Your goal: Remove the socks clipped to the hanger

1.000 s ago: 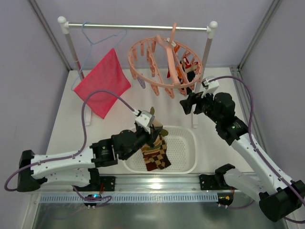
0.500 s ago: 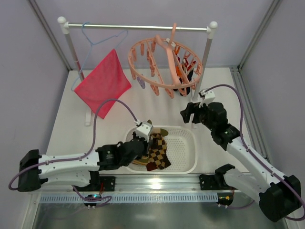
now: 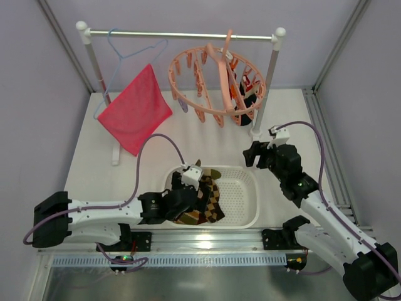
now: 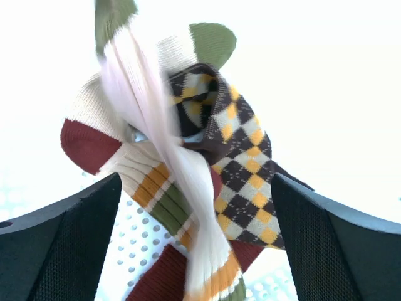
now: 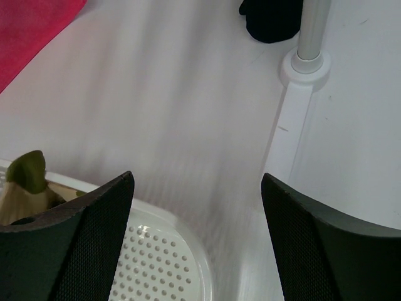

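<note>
The salmon-pink ring hanger (image 3: 210,84) hangs tilted from the rail, with a red sock (image 3: 250,83) and a dark sock (image 3: 247,102) clipped at its right side. My left gripper (image 3: 195,187) (image 4: 195,182) is open over the white basket (image 3: 249,188). Between its fingers lie a tan striped sock (image 4: 156,188), partly blurred, and a brown argyle sock (image 4: 244,182) (image 3: 212,204), both loose on the basket. My right gripper (image 3: 249,155) (image 5: 197,179) is open and empty, over the table between the basket's far right corner and the rack's right post. The dark sock's toe (image 5: 270,19) shows in its view.
The rack's rail (image 3: 182,36) carries a thin blue wire hanger (image 3: 135,49) with a pink-red cloth (image 3: 135,111) at the left. The rack's right post (image 3: 268,78) and its foot (image 5: 305,66) stand just beyond my right gripper. The basket rim (image 5: 182,235) lies under that gripper.
My left gripper dropped into the basket and opened, letting the socks go. My right arm drew back from the hanger toward the near side, staying open.
</note>
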Controlling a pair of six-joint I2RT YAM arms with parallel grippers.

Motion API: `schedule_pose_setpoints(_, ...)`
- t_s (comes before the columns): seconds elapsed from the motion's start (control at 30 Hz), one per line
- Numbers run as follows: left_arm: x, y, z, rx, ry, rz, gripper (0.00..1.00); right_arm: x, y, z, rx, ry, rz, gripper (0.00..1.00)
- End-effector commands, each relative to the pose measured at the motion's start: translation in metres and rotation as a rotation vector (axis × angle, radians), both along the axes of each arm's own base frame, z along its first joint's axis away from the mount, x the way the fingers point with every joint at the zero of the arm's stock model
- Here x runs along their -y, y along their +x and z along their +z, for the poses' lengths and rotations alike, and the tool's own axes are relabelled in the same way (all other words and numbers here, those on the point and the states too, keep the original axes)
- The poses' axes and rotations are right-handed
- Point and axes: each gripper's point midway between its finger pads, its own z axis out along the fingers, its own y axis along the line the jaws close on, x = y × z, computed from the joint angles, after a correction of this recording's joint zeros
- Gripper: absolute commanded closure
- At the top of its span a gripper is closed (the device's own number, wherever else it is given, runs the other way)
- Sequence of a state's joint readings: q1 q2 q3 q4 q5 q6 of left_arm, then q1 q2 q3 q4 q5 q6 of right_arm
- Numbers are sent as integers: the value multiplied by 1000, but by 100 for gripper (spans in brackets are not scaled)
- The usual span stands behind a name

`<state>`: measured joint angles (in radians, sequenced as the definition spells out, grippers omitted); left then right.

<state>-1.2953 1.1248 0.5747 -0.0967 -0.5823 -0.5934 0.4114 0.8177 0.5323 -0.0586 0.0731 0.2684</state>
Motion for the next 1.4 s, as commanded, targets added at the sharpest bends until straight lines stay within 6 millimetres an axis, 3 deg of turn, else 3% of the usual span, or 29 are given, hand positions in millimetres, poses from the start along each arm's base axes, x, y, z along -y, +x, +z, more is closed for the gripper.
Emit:
schedule_pose_setpoints(0.0,3,14,19,32,-7,84,0,10,8,9,45,25,-61,17)
schedule_pose_setpoints(0.07,-2,18,16,42,32,112,0,19,10,10,50,35,-95,17)
schedule_pose_setpoints(0.27,-28,34,38,125,29,269,0,36,11,14,112,102,-126,14)
schedule_pose_setpoints(0.4,-35,36,54,164,-66,289,0,17,20,16,159,145,-12,14)
schedule_pose_setpoints(0.43,-37,36,58,170,-82,289,0,12,26,1,109,134,9,14)
schedule_pose_setpoints(0.53,-46,37,71,198,-128,304,0,3,40,3,124,134,46,14)
schedule_pose_setpoints(0.57,-48,37,74,206,-134,310,0,1,45,-6,100,126,52,14)
schedule_pose_setpoints(0.6,-53,38,80,216,-148,320,0,-1,52,4,136,133,57,14)
schedule_pose_setpoints(0.67,-54,37,86,237,-157,300,0,-2,60,7,149,142,51,14)
schedule_pose_setpoints(0.8,-44,33,104,268,-257,204,0,-1,68,31,212,155,35,15)
schedule_pose_setpoints(1.0,-29,37,126,304,-309,130,0,-13,80,48,219,160,85,17)
schedule_pose_setpoints(1.23,24,38,149,300,-321,-34,0,11,82,43,179,113,-56,17)
schedule_pose_setpoints(1.33,49,44,155,287,-316,-83,2,19,71,48,193,111,-87,17)
schedule_pose_setpoints(1.37,56,47,167,296,-333,-92,6,22,66,42,176,106,-94,17)
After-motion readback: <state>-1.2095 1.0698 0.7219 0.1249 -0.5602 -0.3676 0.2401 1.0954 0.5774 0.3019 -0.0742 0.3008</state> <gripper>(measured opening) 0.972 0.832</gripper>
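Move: Hanging from the round hanger, the dark sock is some 16 cm ahead of the right hand, 2 cm to its left and 10 cm above. From that hand the hanger's near rim lies about 9 cm ahead, 12 left and 15 above; the rack post's foot about 14 ahead, 1 right and 17 below. From the left hand the dark sock is about 29 cm ahead, 22 right and 17 above, and the sock pile in the basket 1 ahead, 4 right and 8 below. Leaving the just-released cream sock, the left hand rises about 12 cm off the basket with fingers still wide, easing forward and swinging left, then back right, its fingers tipping up some 15 degrees. The right hand, open and empty, shifts 4 cm right, then reaches forward towards the dark sock, dipping and rising again; it touches nothing at the end. ##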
